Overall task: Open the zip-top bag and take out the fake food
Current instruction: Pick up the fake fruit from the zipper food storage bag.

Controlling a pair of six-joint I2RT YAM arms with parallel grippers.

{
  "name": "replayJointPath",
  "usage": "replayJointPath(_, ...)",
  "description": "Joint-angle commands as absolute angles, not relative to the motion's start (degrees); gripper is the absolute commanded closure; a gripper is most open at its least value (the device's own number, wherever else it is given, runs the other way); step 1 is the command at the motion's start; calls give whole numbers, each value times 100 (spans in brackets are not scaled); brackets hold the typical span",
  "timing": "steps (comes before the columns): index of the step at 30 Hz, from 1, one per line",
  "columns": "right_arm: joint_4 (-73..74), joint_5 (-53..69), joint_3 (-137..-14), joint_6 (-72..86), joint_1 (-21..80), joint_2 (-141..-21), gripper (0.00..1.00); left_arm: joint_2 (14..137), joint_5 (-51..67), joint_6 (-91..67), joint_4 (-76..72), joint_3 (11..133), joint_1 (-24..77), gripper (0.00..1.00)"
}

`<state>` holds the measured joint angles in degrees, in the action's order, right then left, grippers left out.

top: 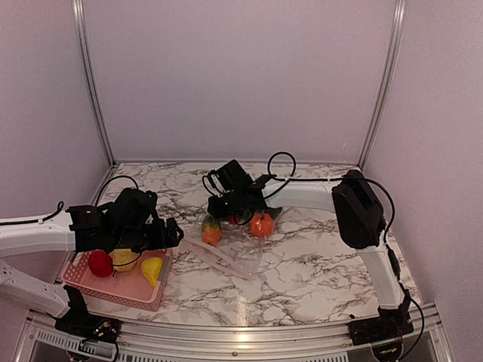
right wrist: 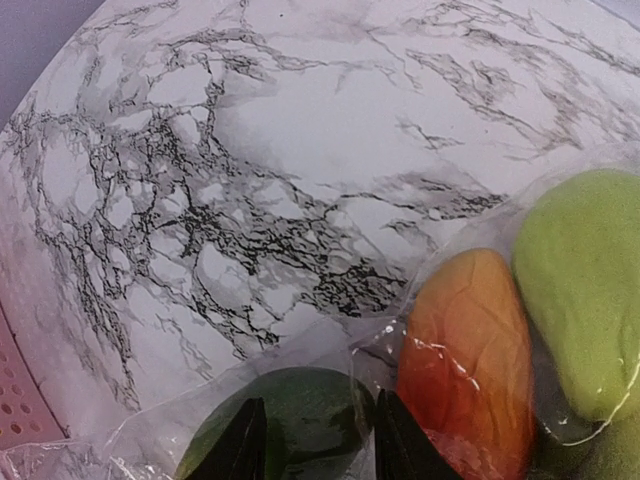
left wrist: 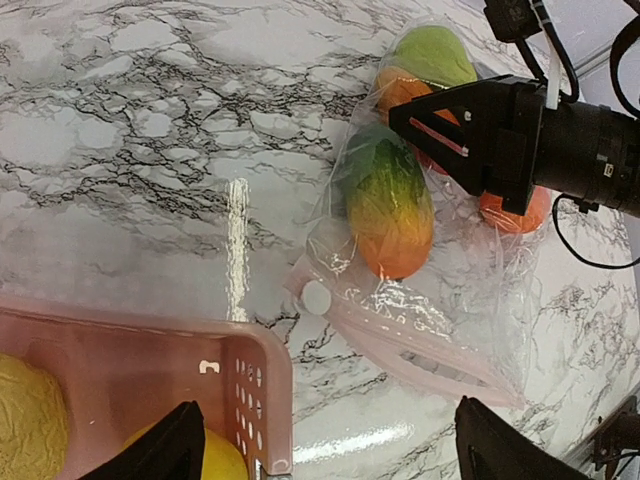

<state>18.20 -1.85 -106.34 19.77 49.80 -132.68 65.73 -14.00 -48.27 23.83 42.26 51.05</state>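
Note:
The clear zip-top bag (top: 235, 256) lies on the marble between the arms, its pinkish zip strip (left wrist: 420, 345) facing the basket. Fake food shows inside it: a green-and-orange fruit (left wrist: 388, 205), a light green piece (right wrist: 585, 300), an orange-red piece (right wrist: 465, 350) and an orange ball (top: 261, 224). My right gripper (right wrist: 320, 445) reaches over the bag, its fingers part open at the dark green end of the green-and-orange fruit through the film. My left gripper (left wrist: 335, 455) hangs wide open above the basket's corner, holding nothing.
A pink mesh basket (top: 83, 283) sits at the front left with a red apple (top: 99, 262), a yellow lemon (top: 124, 259) and a yellow pear (top: 152, 269) in it. Metal frame posts and walls enclose the table.

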Motion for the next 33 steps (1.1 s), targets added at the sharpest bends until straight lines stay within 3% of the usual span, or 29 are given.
replayJointPath(1,1913,-139,-10959,1990,4927,-13521,64,6807,-1302,-4512,2181,4516,5181,11)
replayJointPath(29,2383,-198,-10736,1669,4913,-13501,63,7648,-917,-4059,1514,4825,5764,12)
replayJointPath(33,2408,-163,-10590,1729,4921,-13348,63,7735,-935,-4019,1441,4804,5893,18)
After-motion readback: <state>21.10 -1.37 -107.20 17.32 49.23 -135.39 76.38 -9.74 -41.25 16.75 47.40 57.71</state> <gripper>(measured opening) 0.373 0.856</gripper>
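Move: The mango, green end outward inside the clear bag, lies about 6 cm ahead of the empty left hand, 10 cm to its right and 10 cm below. The bag's pink mouth strip is some 9 cm nearer the bases than the mango, about 1 cm farther right; the orange sits about 17 cm right of the mango and 2 cm farther out. From the right hand the mango is about 2 cm back, 2 cm left and 5 cm below. With its fingers held wide open, the left hand leaves the basket side and sweeps about 7 cm right towards the mango, nearly level, turning some 15 degrees clockwise and easing slightly back at the end, still short of touching the fruit. The right hand, its fingers staying partly open, sinks about 3 cm onto the bag by the mango's far, green end, then eases slightly right and back as it settles there. ##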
